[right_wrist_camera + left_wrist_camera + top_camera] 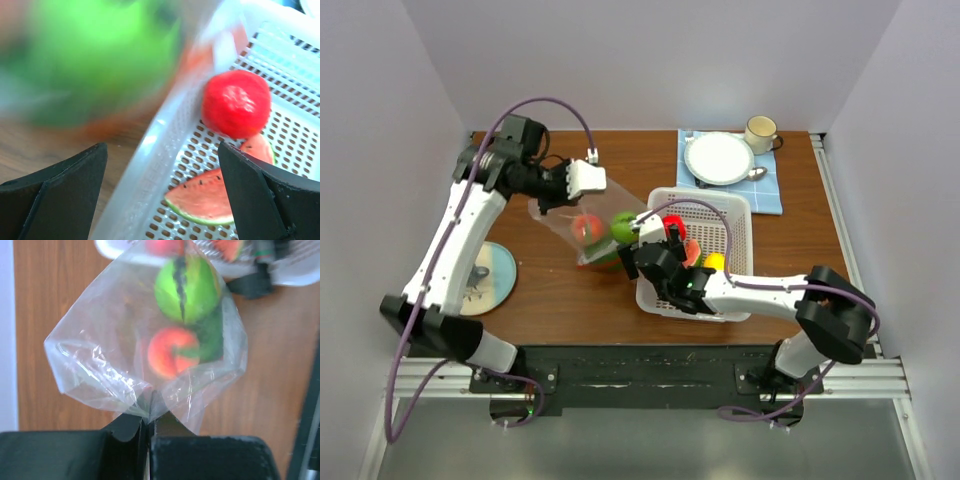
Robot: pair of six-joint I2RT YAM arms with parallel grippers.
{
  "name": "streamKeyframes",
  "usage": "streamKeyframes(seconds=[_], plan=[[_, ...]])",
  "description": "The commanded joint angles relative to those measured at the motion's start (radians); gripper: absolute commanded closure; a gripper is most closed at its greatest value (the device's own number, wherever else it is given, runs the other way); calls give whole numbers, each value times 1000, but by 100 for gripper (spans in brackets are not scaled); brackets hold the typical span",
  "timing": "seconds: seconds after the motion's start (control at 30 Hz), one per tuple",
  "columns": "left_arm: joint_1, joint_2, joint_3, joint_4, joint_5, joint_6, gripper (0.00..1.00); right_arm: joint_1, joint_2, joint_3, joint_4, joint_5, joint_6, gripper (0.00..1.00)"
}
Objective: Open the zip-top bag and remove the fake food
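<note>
The clear zip-top bag (582,225) hangs tilted above the table. My left gripper (555,200) is shut on one pinched edge of it (149,410). Inside the bag are a bright green fruit (185,287), an orange-red fruit (172,352) and a dark green piece (212,335). My right gripper (645,250) is open and empty, straddling the left rim of the white basket (150,165), just below the bag's lower end. In the basket lie a red round fruit (235,102), a watermelon slice (202,197) and a yellow piece (715,262). The bag's zip strip is not clearly visible.
A white plate (720,157) and a spoon lie on a blue cloth at the back right, with a mug (760,130) beside them. A pale blue dish (492,278) sits at the left, near the left arm. White walls enclose the table on three sides.
</note>
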Motion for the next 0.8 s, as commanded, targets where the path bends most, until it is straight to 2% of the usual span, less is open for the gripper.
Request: streamKeyframes(seconds=[0.0,0.23,0.3,0.4,0.43,0.6,0.77], plan=[[-30,-81,-131,-65,94,-79,100,-4,-79,-16,-41,61,41,4],[-58,-109,-338,-40,118,-99,100,-6,-220,-65,-136,116,53,4],[-58,-92,-430,7,41,-98,100,-4,-247,-85,-161,116,58,4],[-49,-57,-553,163,-97,-104,100,-4,-289,-103,-239,112,70,4],[-43,-42,-570,222,-119,-95,100,-4,-304,-110,-256,112,88,4],[34,87,-583,300,-181,-55,100,-4,-309,-146,-382,155,168,5],[106,162,-589,377,-293,0,100,-9,-225,-93,-619,285,442,6]])
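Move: The left gripper holds the bag's closed end up high. The bare table it is taken to, left of the basket, lies about 3 cm back, 6 cm left and 25 cm below; the red food hangs some 2 cm ahead, 4 cm right and 17 cm below, the light-green food 2 cm ahead, 12 cm right and 15 cm below. From the open right gripper, the light-green food is about 4 cm ahead and 6 cm left, nearly level; in the basket, the red pepper lies 8 cm ahead, 7 cm right, the watermelon 3 cm ahead, 10 cm right, both roughly 9 cm lower. Keep the left fingers shut on the bag's end and swing it back about 8 cm, then bring it down some 21 cm towards the table, easing forward 5 cm and left as it sinks, tipping the fingers further down. Meanwhile draw the open right gripper about 10 cm right and a little back, rising first and then sinking again, away from the food and over the basket. ##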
